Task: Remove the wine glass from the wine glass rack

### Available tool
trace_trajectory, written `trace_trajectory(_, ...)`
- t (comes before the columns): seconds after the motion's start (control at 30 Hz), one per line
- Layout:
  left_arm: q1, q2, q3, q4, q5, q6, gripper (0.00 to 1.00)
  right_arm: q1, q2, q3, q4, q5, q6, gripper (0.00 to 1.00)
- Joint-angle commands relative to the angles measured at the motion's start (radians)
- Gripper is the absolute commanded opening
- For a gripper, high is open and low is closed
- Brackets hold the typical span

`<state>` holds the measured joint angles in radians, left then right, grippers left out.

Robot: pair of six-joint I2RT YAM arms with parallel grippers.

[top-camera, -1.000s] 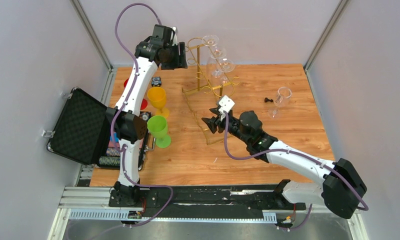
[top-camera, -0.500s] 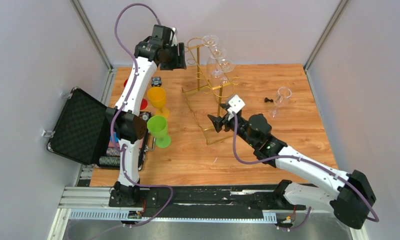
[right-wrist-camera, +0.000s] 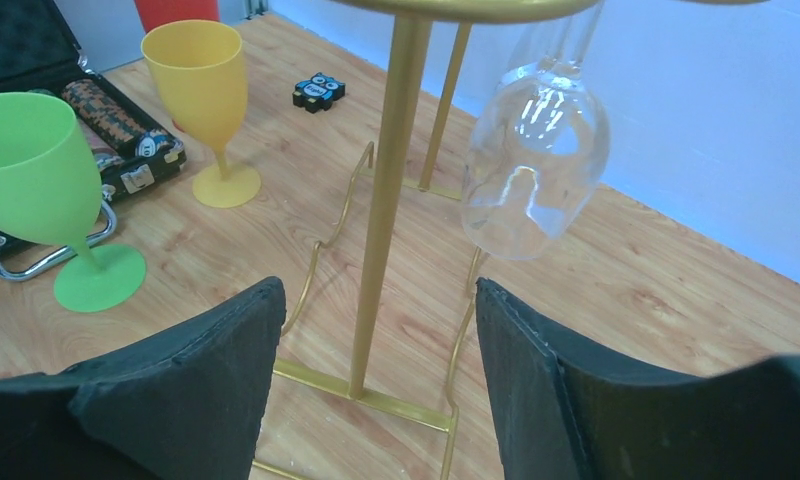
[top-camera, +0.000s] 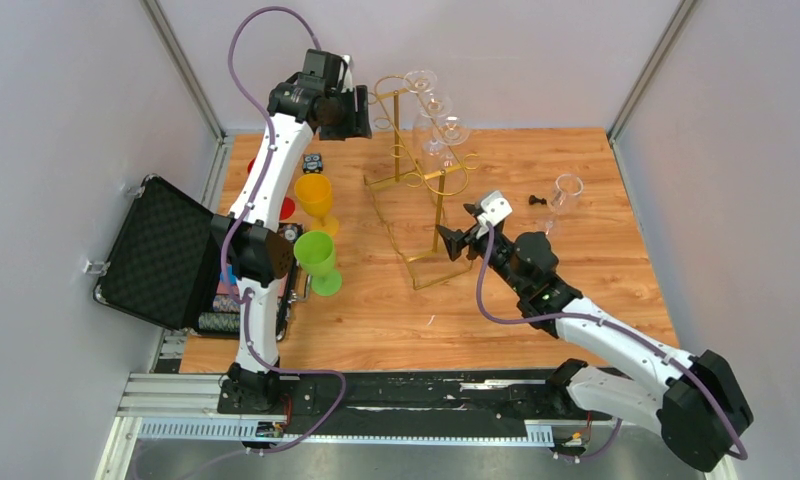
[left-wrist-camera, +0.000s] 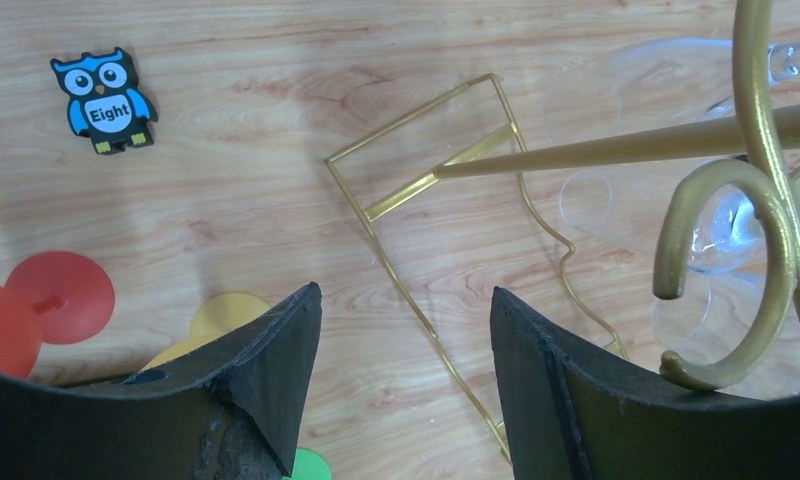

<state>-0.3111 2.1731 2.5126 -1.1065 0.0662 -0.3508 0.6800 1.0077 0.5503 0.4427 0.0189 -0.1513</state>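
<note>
The gold wine glass rack (top-camera: 437, 205) stands at the table's middle back. Clear wine glasses hang upside down from its upper arms, the nearest wine glass (top-camera: 453, 131) on the right arm. My right gripper (top-camera: 454, 243) is high beside the post, open. In the right wrist view the post (right-wrist-camera: 386, 200) rises just beyond the open right gripper (right-wrist-camera: 379, 290), and a hanging wine glass (right-wrist-camera: 536, 170) shows up and to the right. My left gripper (top-camera: 361, 112) hovers high at the rack's top left, open and holding nothing. The left gripper (left-wrist-camera: 406, 290) looks down on a curled arm (left-wrist-camera: 736, 200).
A yellow goblet (top-camera: 315, 195), a green goblet (top-camera: 316, 255) and red pieces (top-camera: 288, 208) stand left of the rack. An open black case (top-camera: 166, 255) sits at the left edge. An owl block (top-camera: 313, 161) lies at the back left. Another clear glass (top-camera: 566, 192) rests at the right.
My right arm has swung to the right, carrying its gripper from the left of the post to the right, and its jaws have widened. The left arm has not moved.
</note>
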Motion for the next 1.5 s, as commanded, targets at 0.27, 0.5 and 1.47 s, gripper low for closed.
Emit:
trace_trajectory(0.27, 0.016, -0.021, 0.008, 0.030, -0.010, 0.021, 0.71, -0.008, 0.193, 0.056, 0.248, -0.079, 0.003, 0.72)
trace_trajectory(0.5, 0.024, -0.019, 0.012, 0.029, -0.004, 0.026, 0.71, -0.010, 0.250, 0.091, 0.271, -0.145, 0.017, 0.71)
trace_trajectory(1.47, 0.027, 0.007, 0.075, -0.001, -0.002, 0.049, 0.72, 0.118, 0.294, 0.110, 0.283, -0.207, 0.058, 0.67)
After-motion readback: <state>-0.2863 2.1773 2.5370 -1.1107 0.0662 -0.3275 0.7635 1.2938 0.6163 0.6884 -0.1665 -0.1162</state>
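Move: The rack's front post stands about 4 cm ahead of the right hand's point and 3 cm left, its middle some 5 cm lower. The nearest hanging clear glass is about 13 cm ahead and 3 cm left, slightly higher; the green glass stands roughly 27 cm left, about level fore and aft and 8 cm lower. From the left hand the post lies about 16 cm back, 14 cm right and 8 cm lower. Leftward about 8 cm goes the right hand, dipping and reaching 2 cm forward at first to take the post between its open fingers, then drawing back some 3 cm while turning about 15 degrees counter-clockwise. Its right finger comes against the post and pushes it left without gripping. The left hand, still open, eases just over 1 cm left. ##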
